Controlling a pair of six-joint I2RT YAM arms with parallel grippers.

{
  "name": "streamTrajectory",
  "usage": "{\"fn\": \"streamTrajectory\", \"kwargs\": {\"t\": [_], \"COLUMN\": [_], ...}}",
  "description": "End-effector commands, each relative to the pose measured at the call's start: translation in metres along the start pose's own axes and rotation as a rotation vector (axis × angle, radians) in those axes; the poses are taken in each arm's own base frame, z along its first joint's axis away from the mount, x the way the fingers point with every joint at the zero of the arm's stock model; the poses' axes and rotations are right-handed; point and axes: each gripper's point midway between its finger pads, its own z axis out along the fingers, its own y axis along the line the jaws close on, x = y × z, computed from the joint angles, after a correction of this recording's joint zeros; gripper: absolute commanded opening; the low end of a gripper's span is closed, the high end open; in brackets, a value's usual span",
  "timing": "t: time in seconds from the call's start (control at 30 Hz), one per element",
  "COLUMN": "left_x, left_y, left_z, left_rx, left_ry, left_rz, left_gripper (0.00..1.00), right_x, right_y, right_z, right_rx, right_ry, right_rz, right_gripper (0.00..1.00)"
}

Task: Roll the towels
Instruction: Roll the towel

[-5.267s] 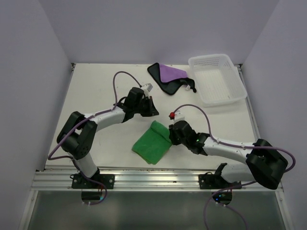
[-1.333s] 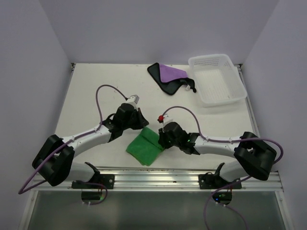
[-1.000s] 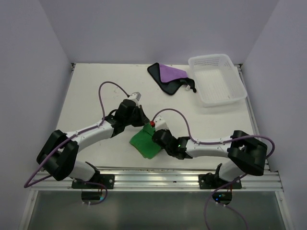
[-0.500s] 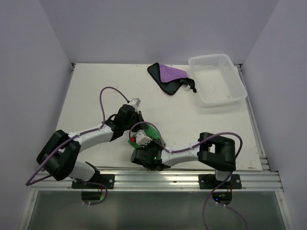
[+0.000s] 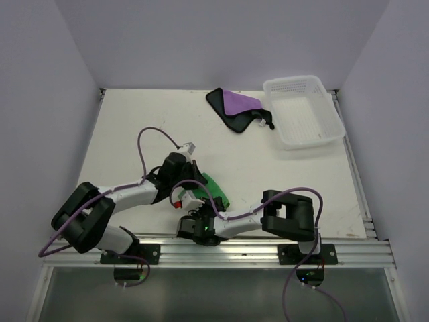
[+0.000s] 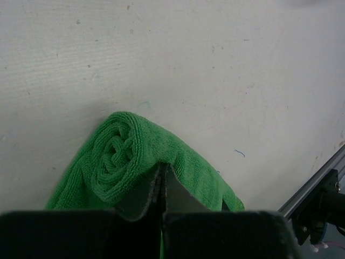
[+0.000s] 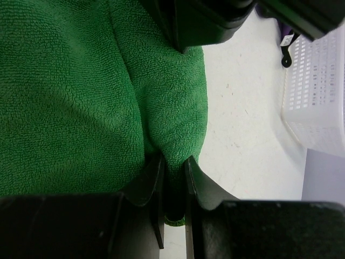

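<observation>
The green towel (image 6: 116,159) lies rolled into a spiral near the table's front; in the top view only a strip of the green towel (image 5: 216,189) shows between the two arms. My left gripper (image 6: 162,168) is shut, its tips pressed together against the top of the roll, with nothing seen between them. My right gripper (image 7: 173,162) is shut on a fold of the green towel (image 7: 70,97) at its edge. In the top view both the left gripper (image 5: 193,178) and the right gripper (image 5: 200,198) crowd over the roll. The purple towel (image 5: 234,106) lies crumpled at the back.
The white lattice basket (image 5: 303,111) stands at the back right, next to the purple towel; its wall (image 7: 318,91) shows in the right wrist view. The right arm's elbow (image 5: 289,209) is folded close to the metal front rail (image 5: 221,249).
The right arm has swung left and folded in toward the front rail, carrying the towel's edge. The green towel went from a flat fold to a tight roll. The left gripper moved from just behind the towel down onto it.
</observation>
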Motion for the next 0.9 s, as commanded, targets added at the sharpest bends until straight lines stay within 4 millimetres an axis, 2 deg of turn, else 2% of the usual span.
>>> {"fn": "streamTrajectory", "kwargs": {"t": [0.0, 0.17, 0.23, 0.33, 0.4, 0.6, 0.8, 0.83, 0.87], "left_x": [0.019, 0.032, 0.035, 0.04, 0.045, 0.049, 0.052, 0.052, 0.053], "left_y": [0.008, 0.026, 0.03, 0.039, 0.045, 0.049, 0.052, 0.052, 0.052], "left_z": [0.006, 0.01, 0.01, 0.011, 0.011, 0.011, 0.011, 0.01, 0.009], "left_rx": [-0.002, -0.055, -0.067, -0.098, -0.117, -0.127, -0.133, -0.131, -0.132], "left_ry": [0.031, 0.049, 0.053, 0.065, 0.075, 0.083, 0.09, 0.087, 0.09], "left_rz": [-0.008, -0.018, -0.015, -0.009, -0.008, -0.008, -0.009, -0.008, -0.009], "left_gripper": [0.0, 0.0, 0.0, 0.0, 0.0, 0.0, 0.0, 0.0, 0.0], "right_x": [-0.003, -0.004, -0.011, -0.019, -0.022, -0.037, -0.039, -0.034, -0.04], "right_y": [0.018, 0.015, 0.015, 0.01, 0.007, -0.015, -0.026, -0.03, -0.038], "right_z": [-0.003, -0.004, -0.009, -0.017, -0.02, -0.036, -0.05, -0.051, -0.056], "right_rx": [-0.065, -0.079, -0.12, -0.167, -0.184, -0.222, -0.295, -0.299, -0.316], "right_ry": [0.009, 0.005, -0.012, -0.029, -0.037, -0.076, -0.072, -0.068, -0.081], "right_rz": [0.026, 0.043, 0.082, 0.142, 0.177, 0.305, 0.42, 0.436, 0.502], "right_gripper": [0.03, 0.09, 0.11, 0.2, 0.31, 0.45, 0.5, 0.51, 0.52]}}
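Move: My right fingers already pinch the near end of the green towel's roll. Its middle lies some 5 cm ahead of that hand and 2 cm to its left, at about its height. The still unrolled flat part spreads to the left of the roll, its middle about 8 cm left and 3 cm ahead. My shut left fingertips are on the roll's far half, the roll's middle roughly 2 cm back, 3 cm to their right and 2 cm below. I keep my shut left fingertips on the far half of the roll and press down a further 1.5 cm or so. After a short hold my right fingers open about a third of their range and let go of the near end; that hand lifts about 5.5 cm, drawing back some 2.5 cm, and rolls some 25 degrees, left side up. ##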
